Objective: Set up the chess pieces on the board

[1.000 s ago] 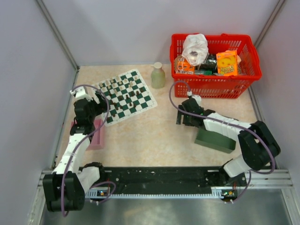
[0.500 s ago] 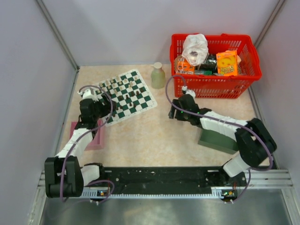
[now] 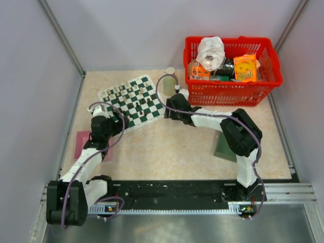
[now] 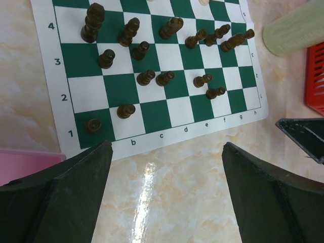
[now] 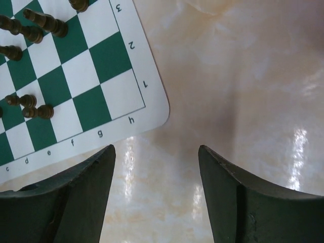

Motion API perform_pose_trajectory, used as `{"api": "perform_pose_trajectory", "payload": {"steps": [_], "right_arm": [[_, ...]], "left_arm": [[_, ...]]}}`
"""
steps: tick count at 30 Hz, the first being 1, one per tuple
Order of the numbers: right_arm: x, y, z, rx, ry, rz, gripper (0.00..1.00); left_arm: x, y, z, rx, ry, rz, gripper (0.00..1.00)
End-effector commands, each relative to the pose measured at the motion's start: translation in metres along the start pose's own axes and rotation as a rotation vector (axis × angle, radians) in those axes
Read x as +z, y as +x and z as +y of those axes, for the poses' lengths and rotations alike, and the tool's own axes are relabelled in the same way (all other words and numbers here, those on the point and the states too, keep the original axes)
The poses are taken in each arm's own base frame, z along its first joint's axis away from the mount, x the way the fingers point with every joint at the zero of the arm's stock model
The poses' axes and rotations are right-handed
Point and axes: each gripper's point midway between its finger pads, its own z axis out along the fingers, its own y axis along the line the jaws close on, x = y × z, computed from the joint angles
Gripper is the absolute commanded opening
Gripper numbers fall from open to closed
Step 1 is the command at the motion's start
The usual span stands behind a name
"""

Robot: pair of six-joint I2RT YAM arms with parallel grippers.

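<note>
The board point(image 3: 147, 104) of green and white checks lies at the back left of the table. Dark chess pieces point(image 4: 126, 111) stand scattered over its near rows, and cream ones point(image 3: 121, 89) stand at its far side. My left gripper point(image 4: 167, 147) is open and empty over bare table, just off the board's near edge by columns b to e. My right gripper point(image 5: 156, 149) is also open, with nothing between its fingers. It hovers over bare table just off the board's h1 corner point(image 5: 152, 109). In the top view the left gripper point(image 3: 116, 124) and right gripper point(image 3: 169, 109) flank that near edge.
A red basket point(image 3: 268, 76) full of packets stands at the back right. A pale bottle point(image 3: 170, 83) stands beside the board's far right corner. A pink tray point(image 3: 83, 144) lies under the left arm. A dark green tray point(image 3: 225, 148) lies under the right arm.
The right arm has swung left from above the green tray to the board's near right corner, its jaws narrowing a little. The left gripper has drawn back to the board's near edge.
</note>
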Motion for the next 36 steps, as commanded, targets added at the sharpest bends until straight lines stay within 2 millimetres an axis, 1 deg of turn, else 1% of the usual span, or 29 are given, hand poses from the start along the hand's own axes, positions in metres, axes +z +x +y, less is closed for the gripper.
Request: {"api": "perform_pose_trajectory", "payload": {"steps": [1, 2, 3, 4, 8, 12, 18, 24, 26, 27, 34, 35, 36], "right_arm": [[0.019, -0.023, 0.013, -0.037, 0.008, -0.06, 0.66], [0.024, -0.022, 0.013, -0.043, 0.014, -0.057, 0.66], [0.027, -0.026, 0.013, -0.042, 0.019, -0.068, 0.66], [0.03, -0.018, 0.008, -0.054, 0.045, -0.042, 0.65], [0.042, -0.014, 0.011, -0.083, 0.046, -0.02, 0.65], [0.051, -0.007, 0.01, -0.098, 0.051, 0.017, 0.65], [0.058, 0.006, 0.014, -0.106, 0.026, 0.061, 0.51], [0.059, 0.016, 0.008, -0.14, 0.057, 0.082, 0.5], [0.06, 0.018, 0.007, -0.146, 0.063, 0.088, 0.49], [0.062, 0.021, 0.005, -0.156, 0.07, 0.095, 0.45], [0.063, 0.024, 0.003, -0.195, 0.112, 0.103, 0.43], [0.063, 0.024, 0.003, -0.201, 0.115, 0.104, 0.42], [0.063, 0.023, 0.003, -0.205, 0.119, 0.102, 0.37]], "left_arm": [[-0.002, 0.005, 0.006, -0.034, -0.038, -0.003, 0.95], [-0.003, 0.008, 0.009, -0.037, -0.051, 0.005, 0.95], [-0.004, 0.006, 0.017, -0.038, -0.088, -0.011, 0.94], [-0.004, 0.008, 0.022, -0.034, -0.113, -0.012, 0.95], [-0.008, 0.004, 0.045, -0.015, -0.23, -0.046, 0.96], [-0.011, 0.0, 0.057, 0.001, -0.3, -0.063, 0.96], [-0.013, -0.005, 0.06, -0.008, -0.319, -0.088, 0.97], [-0.015, -0.013, 0.058, 0.002, -0.312, -0.117, 0.97], [-0.014, -0.013, 0.057, 0.005, -0.309, -0.113, 0.97], [-0.014, -0.013, 0.056, 0.005, -0.306, -0.113, 0.97], [-0.014, -0.019, 0.051, 0.001, -0.285, -0.125, 0.97], [-0.014, -0.02, 0.05, 0.0, -0.283, -0.128, 0.97], [-0.015, -0.021, 0.049, 0.0, -0.281, -0.132, 0.97]]}}
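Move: The right hand has the board's near right corner about 3 cm ahead, 1 cm left and 4 cm below; the bottle stands some 12 cm ahead, level sideways. From the left hand, the board's near left corner is about 6 cm left, 1 cm ahead and 8 cm down; the pink box's middle lies about 13 cm left and 5 cm back. Right reaches 5 cm forward-left and down onto the board's corner, half closing; open left sweeps 5 cm left, sinking. ##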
